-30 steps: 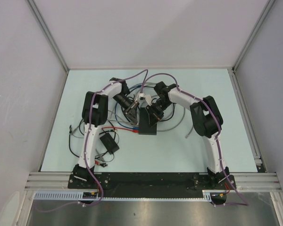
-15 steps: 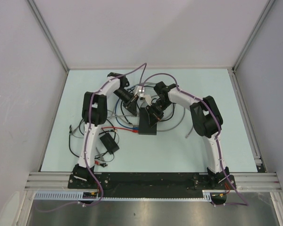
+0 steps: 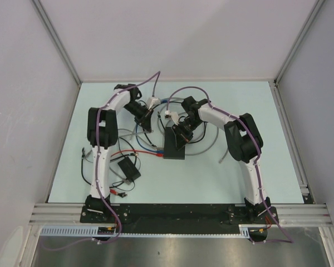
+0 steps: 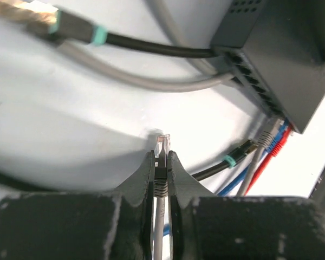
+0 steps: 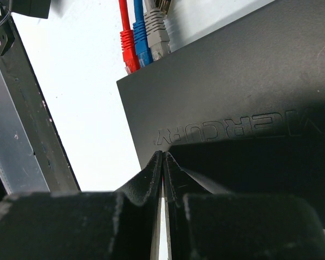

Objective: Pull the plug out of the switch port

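Observation:
The switch (image 3: 173,151) is a flat dark grey box lying mid-table. In the left wrist view its port row (image 4: 255,82) runs along the narrow edge at upper right. My left gripper (image 4: 161,157) is shut on the clear plug (image 4: 162,144) of a grey cable. That plug is out in the open over the table, well apart from the ports. In the top view the left gripper (image 3: 145,120) sits to the left of and behind the switch. My right gripper (image 5: 163,157) is shut and empty, its tips resting on the switch's lettered top (image 5: 244,97).
Red, blue and grey plugs (image 5: 143,38) remain in ports at one end of the switch. A black cable with teal bands (image 4: 151,46) and a thick grey cable (image 4: 146,82) lie beside it. A small black box (image 3: 129,168) with thin wires sits at front left.
My left arm has swung back and to the left, carrying the grey cable's plug away from the switch. The right gripper has stayed pressed on the switch.

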### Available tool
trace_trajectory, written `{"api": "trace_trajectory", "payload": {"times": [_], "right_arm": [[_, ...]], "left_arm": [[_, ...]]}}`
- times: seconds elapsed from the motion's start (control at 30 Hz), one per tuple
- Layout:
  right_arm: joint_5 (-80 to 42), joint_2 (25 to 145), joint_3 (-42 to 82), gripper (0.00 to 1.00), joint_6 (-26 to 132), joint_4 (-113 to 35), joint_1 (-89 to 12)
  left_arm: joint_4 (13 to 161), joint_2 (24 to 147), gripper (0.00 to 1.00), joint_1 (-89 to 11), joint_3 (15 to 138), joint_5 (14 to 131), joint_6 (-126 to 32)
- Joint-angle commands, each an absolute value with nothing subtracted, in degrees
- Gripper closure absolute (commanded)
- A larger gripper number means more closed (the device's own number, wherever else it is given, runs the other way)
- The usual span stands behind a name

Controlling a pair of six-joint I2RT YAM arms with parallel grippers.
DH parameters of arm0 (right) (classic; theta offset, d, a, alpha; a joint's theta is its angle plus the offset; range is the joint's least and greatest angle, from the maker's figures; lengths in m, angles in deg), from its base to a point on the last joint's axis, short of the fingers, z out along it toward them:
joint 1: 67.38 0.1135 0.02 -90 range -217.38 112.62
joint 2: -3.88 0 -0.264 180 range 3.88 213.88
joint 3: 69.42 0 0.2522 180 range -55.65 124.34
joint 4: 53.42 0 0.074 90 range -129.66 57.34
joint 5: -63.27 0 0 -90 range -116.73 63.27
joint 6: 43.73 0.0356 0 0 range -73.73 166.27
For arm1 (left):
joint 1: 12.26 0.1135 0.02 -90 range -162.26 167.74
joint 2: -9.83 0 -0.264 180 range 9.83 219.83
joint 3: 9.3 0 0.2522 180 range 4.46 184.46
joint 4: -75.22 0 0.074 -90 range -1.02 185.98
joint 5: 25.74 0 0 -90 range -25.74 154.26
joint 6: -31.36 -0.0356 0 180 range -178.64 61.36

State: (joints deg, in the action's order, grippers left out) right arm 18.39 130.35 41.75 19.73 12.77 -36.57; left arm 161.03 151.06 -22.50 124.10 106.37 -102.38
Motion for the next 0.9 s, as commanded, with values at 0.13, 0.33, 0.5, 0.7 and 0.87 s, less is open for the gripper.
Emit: {"api": "trace_trajectory", "payload": {"times": [0.13,0.33,0.5,0.7,0.87], "right_arm": [[6.1,134.0,40.5,0.92,17.3,9.8,-36.5],[5.8,133.8,40.3,0.92,17.3,9.8,-36.4],[5.4,133.8,40.3,0.87,17.4,9.6,-36.1],[4.4,132.0,41.3,0.67,17.0,10.0,-35.7],[4.7,130.3,39.9,0.61,17.0,10.3,-35.9]], "left_arm": [[149.8,142.3,0.56,-20.7,119.9,113.6,-95.7],[150.4,139.2,0.45,-20.8,118.8,121.1,-93.9],[153.3,138.7,0.45,-22.2,115.3,124.5,-95.9],[151.4,138.0,0.46,-24.8,107.9,125.6,-96.7],[150.4,138.8,0.48,-25.4,104.9,125.7,-96.5]]}}
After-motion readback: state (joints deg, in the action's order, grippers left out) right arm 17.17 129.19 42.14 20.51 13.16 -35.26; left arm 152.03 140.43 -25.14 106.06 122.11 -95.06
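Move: The freed grey plug is already between the left fingers. The next grey plug, still in the switch, lies about 8 cm back and 6 cm right of that hand, near its height; the blue plug is some 2 cm nearer the base than that grey one, with the red about 3 cm nearer. The switch's middle is roughly 5 cm back and 11 cm right. From the right hand, that seated grey plug is about 2 cm ahead, 8 cm left and 2 cm lower. The freed grey plug is let go as the left fingers open to about half; the left hand rises over 6 cm, drifting right, then swings back and down 3 cm towards the plugs still seated, ending about 5 cm back and 5 cm right of its start, its fingers tipped some 15 degrees flatter. Late on, the right fingers part and lift just under 1 cm off the switch's top. ##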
